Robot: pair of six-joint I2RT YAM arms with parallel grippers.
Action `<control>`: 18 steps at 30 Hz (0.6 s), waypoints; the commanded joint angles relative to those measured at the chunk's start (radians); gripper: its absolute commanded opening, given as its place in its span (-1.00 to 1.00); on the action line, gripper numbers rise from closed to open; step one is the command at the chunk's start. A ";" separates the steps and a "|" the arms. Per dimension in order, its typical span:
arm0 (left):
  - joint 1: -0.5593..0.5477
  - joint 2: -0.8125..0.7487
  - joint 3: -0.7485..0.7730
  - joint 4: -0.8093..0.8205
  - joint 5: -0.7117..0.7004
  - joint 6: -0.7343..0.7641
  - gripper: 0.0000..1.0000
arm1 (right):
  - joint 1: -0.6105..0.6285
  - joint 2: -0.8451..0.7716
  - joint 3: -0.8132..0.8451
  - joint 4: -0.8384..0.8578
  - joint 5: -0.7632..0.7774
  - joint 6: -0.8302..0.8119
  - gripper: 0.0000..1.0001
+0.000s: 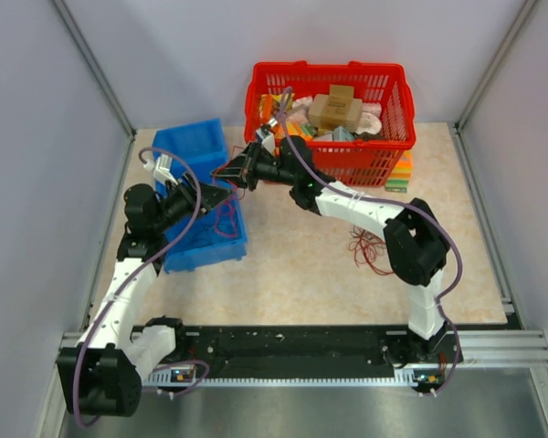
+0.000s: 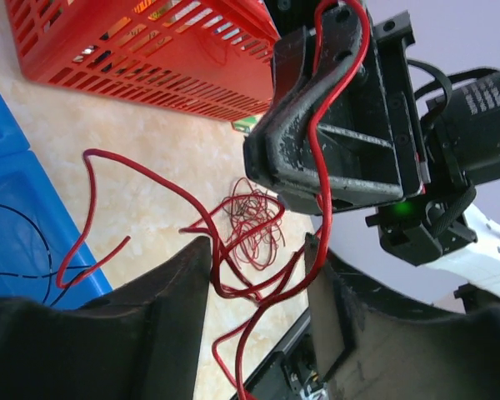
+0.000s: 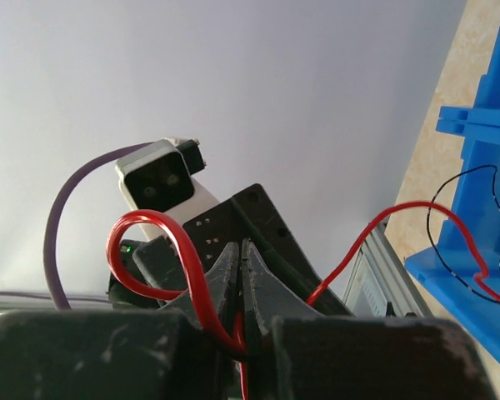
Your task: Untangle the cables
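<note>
The cables are thin red wires. One tangled bundle [image 1: 370,248] lies on the table beside the right arm, and the left wrist view shows this bundle [image 2: 254,218] too. Another long red strand [image 2: 317,142] is in my right gripper [image 1: 230,172], held in the air near the blue bin. In the right wrist view that gripper [image 3: 240,250] is shut on the red strand [image 3: 190,267], which loops out to its left. My left gripper [image 1: 217,193] sits just below and left of it. Its jaws [image 2: 258,275] stand open, with the strand passing loosely between them.
Two blue bins [image 1: 196,146] stand at the left, under both grippers, with more thin wire inside, including a black one [image 3: 450,208]. A red basket [image 1: 329,66] full of items stands at the back. Coloured blocks [image 1: 400,173] are stacked by its right corner.
</note>
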 commanded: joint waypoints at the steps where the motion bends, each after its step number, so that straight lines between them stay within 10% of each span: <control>1: -0.008 -0.012 0.044 0.008 -0.039 0.033 -0.17 | 0.019 -0.082 -0.004 0.064 0.012 0.010 -1.00; 7: -0.010 -0.040 0.104 -0.155 -0.113 0.145 -1.00 | -0.006 -0.119 0.014 -0.127 0.025 -0.178 -0.86; 12: -0.010 -0.071 0.208 -0.368 -0.235 0.243 -1.00 | -0.049 -0.185 0.058 -0.468 0.032 -0.630 0.05; 18: -0.010 -0.051 0.310 -0.448 -0.242 0.208 -1.00 | -0.044 -0.324 -0.166 -0.447 0.044 -1.030 0.32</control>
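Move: Between the left hand's open fingers runs the red cable, practically at the hand point. The right fingers are still shut on that same cable about 5 cm farther out, so the stretch to be taken lies some 5 cm back from the right hand. The blue tray's middle is roughly 8 cm ahead and 7 cm left of the left hand, about 24 cm below. The red basket stands some 24 cm ahead, 29 cm right and 16 cm lower. Closing its fingers fully, the left hand pinches the red cable almost on the spot, then carries it about 3 cm up and 3 cm left, turning slightly counter-clockwise. Once the left fingers are shut, the right hand opens, lets go and pulls away some 6 cm to the right and 3 cm down, its fingertips dipping and the wrist rolling about 25 degrees. ##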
